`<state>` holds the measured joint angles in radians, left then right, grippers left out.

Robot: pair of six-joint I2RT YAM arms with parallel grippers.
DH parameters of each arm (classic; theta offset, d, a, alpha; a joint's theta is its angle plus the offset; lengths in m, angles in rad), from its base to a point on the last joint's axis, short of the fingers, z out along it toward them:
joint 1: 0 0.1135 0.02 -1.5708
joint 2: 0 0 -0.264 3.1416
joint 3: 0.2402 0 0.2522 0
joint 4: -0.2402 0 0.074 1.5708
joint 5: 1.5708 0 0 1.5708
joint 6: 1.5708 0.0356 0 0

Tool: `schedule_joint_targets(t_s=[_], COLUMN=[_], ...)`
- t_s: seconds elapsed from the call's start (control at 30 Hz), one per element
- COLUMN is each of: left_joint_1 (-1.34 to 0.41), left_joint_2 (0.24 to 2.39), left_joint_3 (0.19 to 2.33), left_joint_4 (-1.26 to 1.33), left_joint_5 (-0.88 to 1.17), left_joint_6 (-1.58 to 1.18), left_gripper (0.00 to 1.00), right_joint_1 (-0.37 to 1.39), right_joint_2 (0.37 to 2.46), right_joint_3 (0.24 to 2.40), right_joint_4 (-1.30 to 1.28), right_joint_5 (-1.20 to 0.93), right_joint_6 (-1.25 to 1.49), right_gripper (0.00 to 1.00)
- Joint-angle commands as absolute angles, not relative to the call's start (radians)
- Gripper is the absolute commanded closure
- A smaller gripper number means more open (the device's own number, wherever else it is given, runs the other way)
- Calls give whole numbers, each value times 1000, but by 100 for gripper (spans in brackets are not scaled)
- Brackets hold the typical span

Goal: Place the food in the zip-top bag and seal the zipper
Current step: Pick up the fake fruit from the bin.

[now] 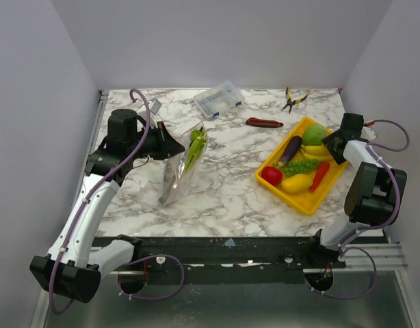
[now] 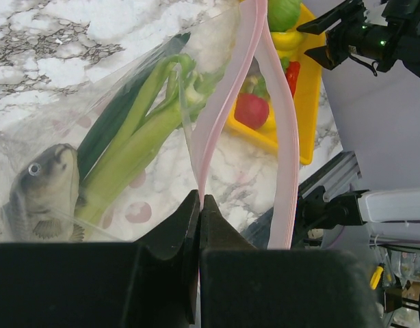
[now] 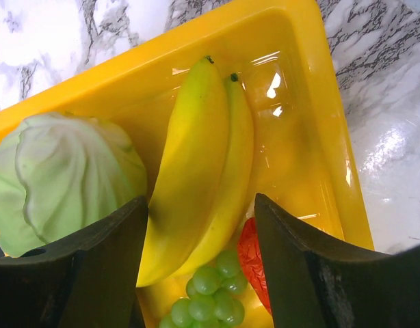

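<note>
The zip-top bag (image 1: 177,174) lies on the marble table, its mouth held up and gaping. My left gripper (image 1: 172,145) (image 2: 200,201) is shut on one side of the pink zipper (image 2: 227,89). The other strip hangs free to the right. Inside the bag are a green celery stalk (image 2: 138,137) (image 1: 195,147) and a toy fish (image 2: 42,195). My right gripper (image 1: 331,145) (image 3: 200,225) stands open over the yellow tray (image 1: 302,201) (image 3: 312,102), its fingers either side of a yellow banana (image 3: 203,157). A green cabbage (image 3: 59,171), grapes (image 3: 210,294), a tomato (image 1: 271,175) and an eggplant (image 1: 290,149) lie around it.
A rigid clear compartment box (image 1: 219,100) sits at the back centre, with pliers (image 1: 291,100) to its right. A dark red tool (image 1: 264,123) lies just behind the tray. White walls close in the table on three sides.
</note>
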<state>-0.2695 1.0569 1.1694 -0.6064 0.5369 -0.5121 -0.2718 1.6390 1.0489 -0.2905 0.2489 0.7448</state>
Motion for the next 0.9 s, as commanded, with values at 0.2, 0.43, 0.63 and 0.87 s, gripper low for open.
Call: schedule_joint_targets(t_s=[0.2, 0.43, 0.63, 0.87], left_joint_1=[-268, -268, -268, -268], left_joint_2=[1048, 1051, 1048, 1045], left_joint_3=[1158, 1158, 1157, 1155], left_joint_4=[-589, -588, -586, -586], left_joint_5=[566, 568, 568, 570], left_joint_6=[-491, -492, -492, -493], left_gripper=[100, 100, 100, 100], right_joint_1=[-293, -293, -293, -292], right_joint_2=[1702, 1670, 1643, 1564], right_joint_3=[1102, 1086, 1087, 1082], right_joint_4=[-293, -290, -309, -327], right_joint_5=[196, 195, 166, 121], right_joint_6=[739, 710, 704, 702], right_gripper=[40, 54, 66, 75])
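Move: The upper banana lies almost between the right hand's open fingers, its middle about 1 cm ahead, 1 cm left and 2 cm lower. The second banana hugs it, about 1 cm back of the hand, level sideways and 3 cm below. The cabbage sits some 5 cm ahead and 6 cm left, and the red pepper about 9 cm back and 4 cm left. From the left hand, the upper banana is roughly 48 cm right, 12 cm ahead and 24 cm down. The upper banana gets pinched across its middle by the right hand, which first eases about 1 cm down and a little forward over it, fingers either side. The hand then stays put while the fingers close from about two-thirds to some 40% open, and finally rises about 2 cm, keeping the grip with hardly any wrist turn. ##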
